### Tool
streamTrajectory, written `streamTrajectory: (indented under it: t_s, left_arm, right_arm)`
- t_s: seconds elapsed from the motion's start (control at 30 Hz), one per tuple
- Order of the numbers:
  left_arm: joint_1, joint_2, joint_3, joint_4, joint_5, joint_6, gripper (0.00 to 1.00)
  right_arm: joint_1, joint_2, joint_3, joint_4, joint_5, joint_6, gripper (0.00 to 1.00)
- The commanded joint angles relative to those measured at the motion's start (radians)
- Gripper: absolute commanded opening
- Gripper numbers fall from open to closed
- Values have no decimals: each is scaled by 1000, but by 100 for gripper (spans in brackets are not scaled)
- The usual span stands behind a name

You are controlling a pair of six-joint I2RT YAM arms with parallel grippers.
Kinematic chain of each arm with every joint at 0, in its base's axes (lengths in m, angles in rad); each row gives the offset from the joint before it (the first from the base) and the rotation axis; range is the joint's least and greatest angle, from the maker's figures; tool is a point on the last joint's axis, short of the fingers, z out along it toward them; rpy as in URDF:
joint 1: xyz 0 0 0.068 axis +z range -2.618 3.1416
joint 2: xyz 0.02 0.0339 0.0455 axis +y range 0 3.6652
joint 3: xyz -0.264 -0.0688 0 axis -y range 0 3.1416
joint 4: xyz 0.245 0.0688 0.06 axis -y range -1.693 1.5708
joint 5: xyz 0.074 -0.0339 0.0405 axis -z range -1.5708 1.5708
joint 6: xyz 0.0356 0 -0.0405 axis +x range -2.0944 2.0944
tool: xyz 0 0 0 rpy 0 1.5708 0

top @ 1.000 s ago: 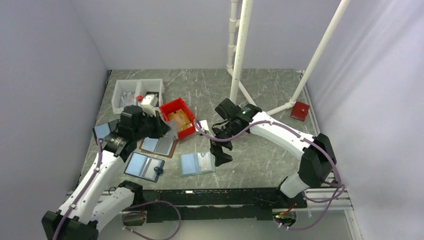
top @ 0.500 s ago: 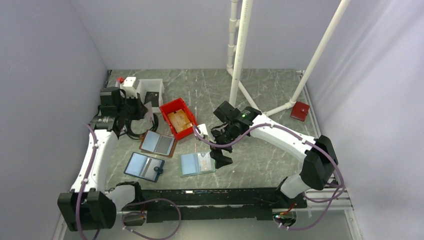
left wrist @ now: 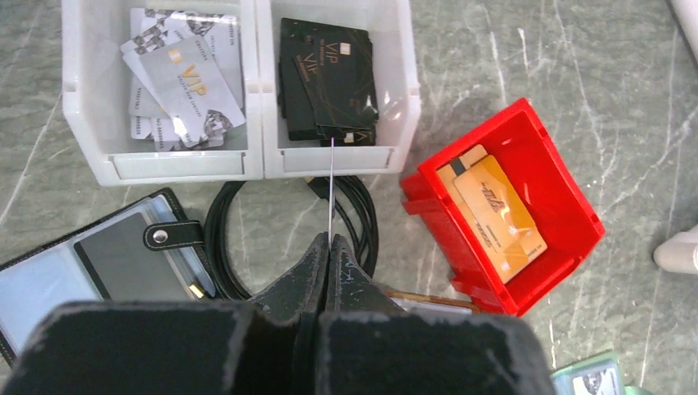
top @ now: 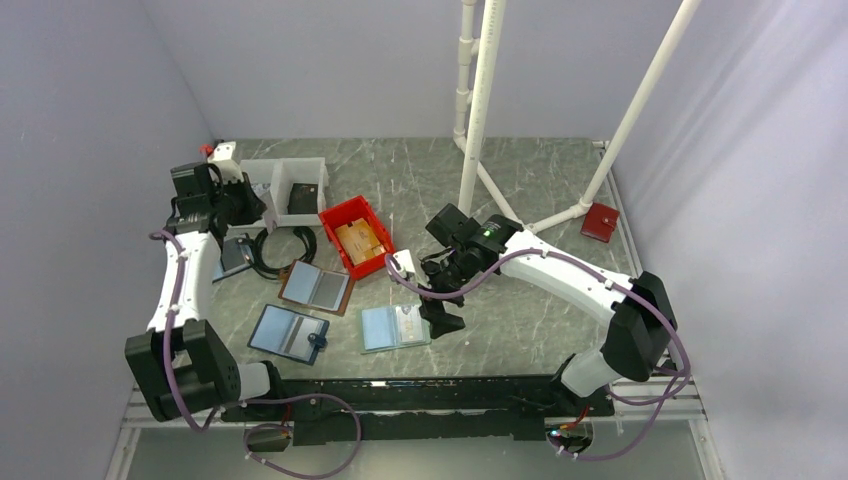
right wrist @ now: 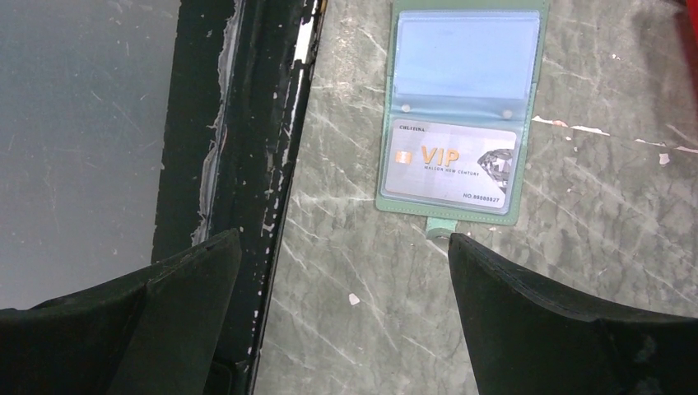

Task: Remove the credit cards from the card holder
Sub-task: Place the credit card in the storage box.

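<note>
The card holder (right wrist: 457, 107) lies open and flat on the table, teal-edged, with its tab toward my right gripper (right wrist: 343, 239). Its far panel is an empty pale blue pocket. The near panel holds a silver VIP credit card (right wrist: 453, 169). My right gripper hangs open just off the tab end, with nothing between its fingers; from above it (top: 440, 312) sits at the holder's (top: 394, 326) right edge. My left gripper (left wrist: 329, 240) is shut on a thin card (left wrist: 331, 181) seen edge-on, above the near wall of the white bin's (left wrist: 255, 156) right compartment.
The white bin holds silver cards (left wrist: 185, 74) on the left and black cards (left wrist: 325, 78) on the right. A red bin (left wrist: 568, 206) holds orange cards. A black cable coil (left wrist: 222, 239), a black-edged folder (left wrist: 107, 255), a brown-edged folder (top: 316, 288) and a navy folder (top: 288, 333) lie nearby. White pipes (top: 480, 100) stand behind.
My left arm has swung back and left with the card, from above the brown-edged folder to the white bin. My right gripper has shifted slightly and stays open.
</note>
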Motion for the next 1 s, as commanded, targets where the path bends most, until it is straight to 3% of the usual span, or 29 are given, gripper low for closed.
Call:
streamTrajectory:
  t_s: [0.0,0.57,0.97]
  left_arm:
    - [34,47,60,74,-8,25,0]
    - [89,318,241,78,-93,98,0]
    - [101,489,367,48,-12,127,0]
  right_arm:
    - [7,-32,-7,32,11,-17,100]
    - [19,-15,-9,35,27,-18,100]
    - [32,4,-10,36,43,-21,100]
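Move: The left hand holds the card edge-on, and the storage box's left compartment with the silver cards lies about 12 cm ahead of it, 8 cm to its left and 17 cm below. The black-card compartment is some 12 cm to the right of that one; the black-edged holder sits roughly 4 cm back and 12 cm left of the hand, and the red bin 1 cm ahead and 18 cm right. From the idle right hand, the silver-card compartment is around 31 cm ahead and 46 cm left. Forward and to the left in equal parts, some 8 cm each way, the left arm carries the card towards the storage box's silver-card compartment, sinking about 5 cm, faster in the second half, when the leftward drift dies out. The fingers keep their pinch on the card, while the wrist tips down and turns slightly counter-clockwise, 5 degrees or so. ##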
